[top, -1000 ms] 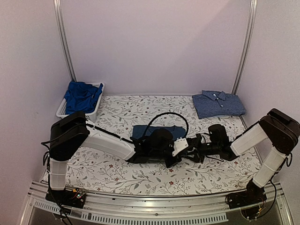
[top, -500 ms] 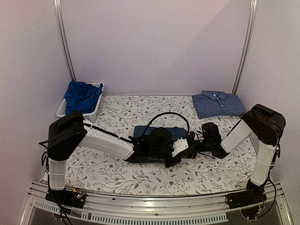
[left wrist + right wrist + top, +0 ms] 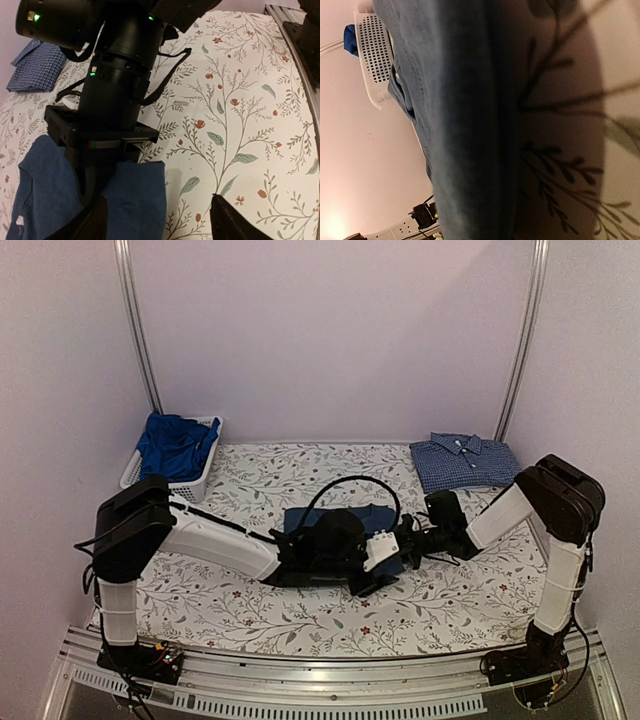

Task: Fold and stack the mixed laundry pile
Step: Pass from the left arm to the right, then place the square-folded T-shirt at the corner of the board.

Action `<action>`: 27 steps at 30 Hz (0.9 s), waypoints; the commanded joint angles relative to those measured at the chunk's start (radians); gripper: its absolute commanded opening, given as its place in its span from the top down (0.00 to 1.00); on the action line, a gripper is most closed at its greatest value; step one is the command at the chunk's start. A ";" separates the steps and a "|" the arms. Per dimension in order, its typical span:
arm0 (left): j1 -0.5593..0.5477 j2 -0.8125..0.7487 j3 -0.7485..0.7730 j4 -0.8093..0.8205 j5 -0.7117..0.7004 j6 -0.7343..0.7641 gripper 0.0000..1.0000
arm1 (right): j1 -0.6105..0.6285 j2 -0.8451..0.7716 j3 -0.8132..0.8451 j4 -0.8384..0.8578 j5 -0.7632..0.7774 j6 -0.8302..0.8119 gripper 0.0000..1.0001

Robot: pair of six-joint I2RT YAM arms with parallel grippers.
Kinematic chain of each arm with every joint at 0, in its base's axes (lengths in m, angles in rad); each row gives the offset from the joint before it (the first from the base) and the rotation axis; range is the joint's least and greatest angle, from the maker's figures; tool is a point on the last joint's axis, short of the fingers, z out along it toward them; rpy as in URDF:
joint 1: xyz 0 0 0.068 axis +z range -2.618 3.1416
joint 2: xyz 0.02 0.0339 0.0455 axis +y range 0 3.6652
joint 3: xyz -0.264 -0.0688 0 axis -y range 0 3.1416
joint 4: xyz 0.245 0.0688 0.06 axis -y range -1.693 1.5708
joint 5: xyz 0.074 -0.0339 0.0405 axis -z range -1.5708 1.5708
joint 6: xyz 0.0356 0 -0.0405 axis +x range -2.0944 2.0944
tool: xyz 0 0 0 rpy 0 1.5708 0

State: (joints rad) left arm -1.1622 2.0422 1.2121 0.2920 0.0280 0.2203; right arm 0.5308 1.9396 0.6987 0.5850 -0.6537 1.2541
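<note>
A dark navy T-shirt [image 3: 340, 519] lies folded in the middle of the table. My left gripper [image 3: 388, 556] is at its right front corner. In the left wrist view the left gripper [image 3: 160, 222] is open, with the shirt's corner [image 3: 137, 200] just inside its left finger. My right gripper [image 3: 414, 540] reaches in from the right. In the left wrist view its fingers [image 3: 96, 182] look pressed together at the shirt's edge. The right wrist view is filled by blurred blue cloth [image 3: 460, 125]. A folded blue checked shirt [image 3: 465, 461] lies at the back right. A royal-blue garment [image 3: 175, 443] sits in the basket.
A white mesh basket [image 3: 196, 483] stands at the back left and shows in the right wrist view [image 3: 372, 50]. The floral tablecloth [image 3: 250, 610] covers the table. A black cable [image 3: 352, 483] loops above the navy shirt. Metal posts stand at both back corners.
My right arm has folded in and its gripper has moved left up to the navy shirt's right edge. My left gripper has shifted slightly.
</note>
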 commanded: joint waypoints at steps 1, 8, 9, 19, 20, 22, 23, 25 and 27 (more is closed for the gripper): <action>0.028 -0.107 -0.058 0.003 -0.072 -0.070 0.16 | -0.034 -0.028 0.222 -0.490 0.041 -0.362 1.00; 0.093 -0.196 -0.151 0.006 -0.043 -0.188 0.00 | -0.104 0.016 0.532 -0.951 0.231 -0.767 1.00; 0.095 -0.203 -0.161 0.008 -0.043 -0.194 0.00 | -0.120 0.020 0.563 -0.985 0.245 -0.790 1.00; 0.106 -0.186 -0.168 -0.013 -0.079 -0.217 0.00 | -0.218 0.091 0.902 -1.236 0.463 -1.076 1.00; 0.107 -0.182 -0.163 -0.019 -0.081 -0.218 0.00 | -0.224 0.108 0.944 -1.263 0.501 -1.096 1.00; 0.106 -0.182 -0.162 -0.023 -0.088 -0.218 0.00 | -0.234 0.146 1.018 -1.300 0.560 -1.125 1.00; 0.106 -0.183 -0.165 -0.022 -0.091 -0.218 0.00 | -0.240 0.168 1.050 -1.309 0.578 -1.133 1.00; 0.108 -0.182 -0.167 -0.024 -0.092 -0.217 0.00 | -0.253 0.191 1.111 -1.320 0.607 -1.141 1.00; 0.108 -0.182 -0.169 -0.027 -0.096 -0.218 0.00 | -0.260 0.219 1.196 -1.346 0.644 -1.150 1.00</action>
State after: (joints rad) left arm -1.0615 1.8519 1.0313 0.2714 -0.0502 0.0101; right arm 0.2901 2.1105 1.7679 -0.6834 -0.1326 0.1707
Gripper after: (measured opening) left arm 0.996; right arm 0.034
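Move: Pinched already by its right edge in the right fingers, the folded navy shirt has its middle some 12 cm to that hand's left and 2 cm farther out. The folded checked shirt it is bound for lies about 26 cm ahead and 19 cm to the right, a touch lower. From the opening left gripper, the navy shirt's middle is roughly 10 cm ahead, 12 cm left and 7 cm below, and the checked shirt about 35 cm ahead, 21 cm right and 8 cm below. Swinging away from the left gripper, the right hand keeps its pinch on the navy shirt and draws it about 20 cm forward, first straight out, then also some 13 cm right and 8 cm up, towards the checked shirt, its left-pointing fingers tipping steeply downward. The left fingers finish opening wide as that hand backs off 7 cm left and a little forward, rising, then sinking. ##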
